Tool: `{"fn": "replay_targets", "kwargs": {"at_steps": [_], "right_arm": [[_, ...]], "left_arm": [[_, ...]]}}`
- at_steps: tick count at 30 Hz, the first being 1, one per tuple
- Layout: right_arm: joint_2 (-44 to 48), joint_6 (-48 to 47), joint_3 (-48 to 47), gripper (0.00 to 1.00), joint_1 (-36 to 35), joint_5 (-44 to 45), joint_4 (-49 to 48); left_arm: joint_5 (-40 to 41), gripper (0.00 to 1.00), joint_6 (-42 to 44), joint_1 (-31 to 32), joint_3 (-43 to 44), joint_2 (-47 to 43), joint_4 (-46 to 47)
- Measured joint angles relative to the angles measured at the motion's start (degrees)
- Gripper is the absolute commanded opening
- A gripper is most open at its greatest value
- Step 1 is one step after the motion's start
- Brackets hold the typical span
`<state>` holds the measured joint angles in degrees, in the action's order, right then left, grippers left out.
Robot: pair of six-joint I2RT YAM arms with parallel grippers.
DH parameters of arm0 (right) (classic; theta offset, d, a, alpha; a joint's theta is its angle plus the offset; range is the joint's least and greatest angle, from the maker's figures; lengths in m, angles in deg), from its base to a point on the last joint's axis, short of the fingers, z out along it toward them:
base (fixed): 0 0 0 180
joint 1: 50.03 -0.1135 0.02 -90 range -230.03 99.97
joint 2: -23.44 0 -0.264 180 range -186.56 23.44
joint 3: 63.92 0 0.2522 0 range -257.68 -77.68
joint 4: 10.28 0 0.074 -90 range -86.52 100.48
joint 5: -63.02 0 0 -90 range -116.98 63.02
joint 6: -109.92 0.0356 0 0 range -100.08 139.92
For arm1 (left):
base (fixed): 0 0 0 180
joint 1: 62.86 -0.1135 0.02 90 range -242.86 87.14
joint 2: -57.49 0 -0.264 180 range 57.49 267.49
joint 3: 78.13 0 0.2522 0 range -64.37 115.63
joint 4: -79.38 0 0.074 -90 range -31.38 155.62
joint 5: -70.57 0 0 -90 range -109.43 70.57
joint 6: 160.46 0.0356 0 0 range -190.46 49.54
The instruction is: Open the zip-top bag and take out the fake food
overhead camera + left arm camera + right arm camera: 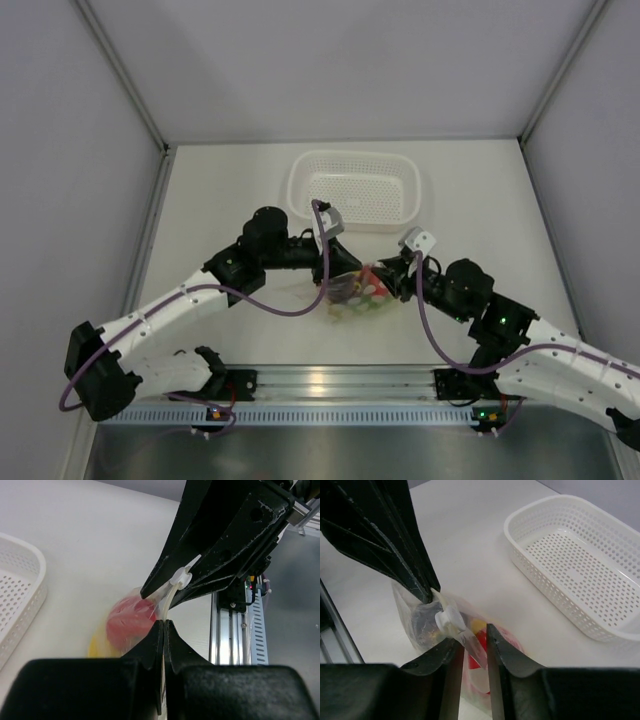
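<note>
The zip-top bag (pixel 357 291) hangs above the table between my two grippers, and fake food shows through the plastic. In the left wrist view, a red tomato (pixel 131 622) and a yellow piece (pixel 97 645) are visible. My left gripper (pixel 164 622) is shut on the bag's top edge. My right gripper (pixel 474 635) has its jaws apart, with the zip strip and its white slider (pixel 449 620) lying loose between them against the left finger. A dark fruit (pixel 422 625) sits under the slider.
A white perforated basket (pixel 400 215) stands behind the bag at the back of the table, and it holds nothing. The metal rail (pixel 330 382) with the arm bases runs along the near edge.
</note>
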<state>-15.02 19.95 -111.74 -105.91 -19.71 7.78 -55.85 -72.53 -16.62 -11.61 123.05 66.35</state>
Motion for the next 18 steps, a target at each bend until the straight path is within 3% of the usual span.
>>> {"fn": "replay_targets", "kwargs": {"at_steps": [2, 6, 10, 11, 12, 13, 16, 18], "right_arm": [[0.7, -0.7, 0.0, 0.08, 0.2, -2.1, -0.1], [1.4, -1.6, 0.0, 0.01, 0.2, -6.1, 0.0], [1.7, -2.0, 0.1, 0.0, 0.3, -8.1, 0.0], [1.7, -2.0, 0.1, 0.0, 0.3, -8.3, 0.0], [1.7, -2.0, 0.2, 0.0, 0.3, -8.5, 0.0], [1.7, -1.9, 0.3, 0.0, 0.3, -8.7, 0.0], [0.8, -1.9, 0.3, 0.0, 0.3, -9.6, 0.1], [0.1, -1.9, 0.3, 0.0, 0.3, -10.1, 0.1]], "left_arm": [[-0.5, 0.0, 0.0, 0.0, 0.0, -0.1, 0.2], [-1.3, 0.0, -0.2, 0.0, 0.0, -0.1, 0.6], [-1.3, 0.0, -0.5, -0.3, 0.0, -0.1, 0.7], [-1.1, 0.05, -0.5, -0.4, 0.0, 0.0, 0.6], [-0.7, 0.24, -0.3, -0.4, 0.2, 0.1, 0.5], [-0.6, 0.48, 0.0, -0.4, 0.6, 0.4, -0.2], [-0.4, 0.63, 1.1, -0.4, 3.0, 1.9, -0.9], [-0.7, 0.62, 1.9, -0.3, 4.2, 2.6, -0.9]]}}
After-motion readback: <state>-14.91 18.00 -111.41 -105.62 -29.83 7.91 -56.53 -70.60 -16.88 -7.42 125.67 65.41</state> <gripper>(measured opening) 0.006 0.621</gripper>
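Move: The bag's white zip slider is about 2 cm left and 1 cm back of the right hand point, at its height. The shut left fingers hold the zip edge, with the slider about 3 cm to their right. From the right hand, the fake food hangs about 9 cm below, 2 cm back and 4 cm left; the white basket is some 18 cm ahead, 5 cm left and 18 cm below. Right hand eases about 3 cm back-left, pinching the zip slider; left fingers then open, releasing the bag. ##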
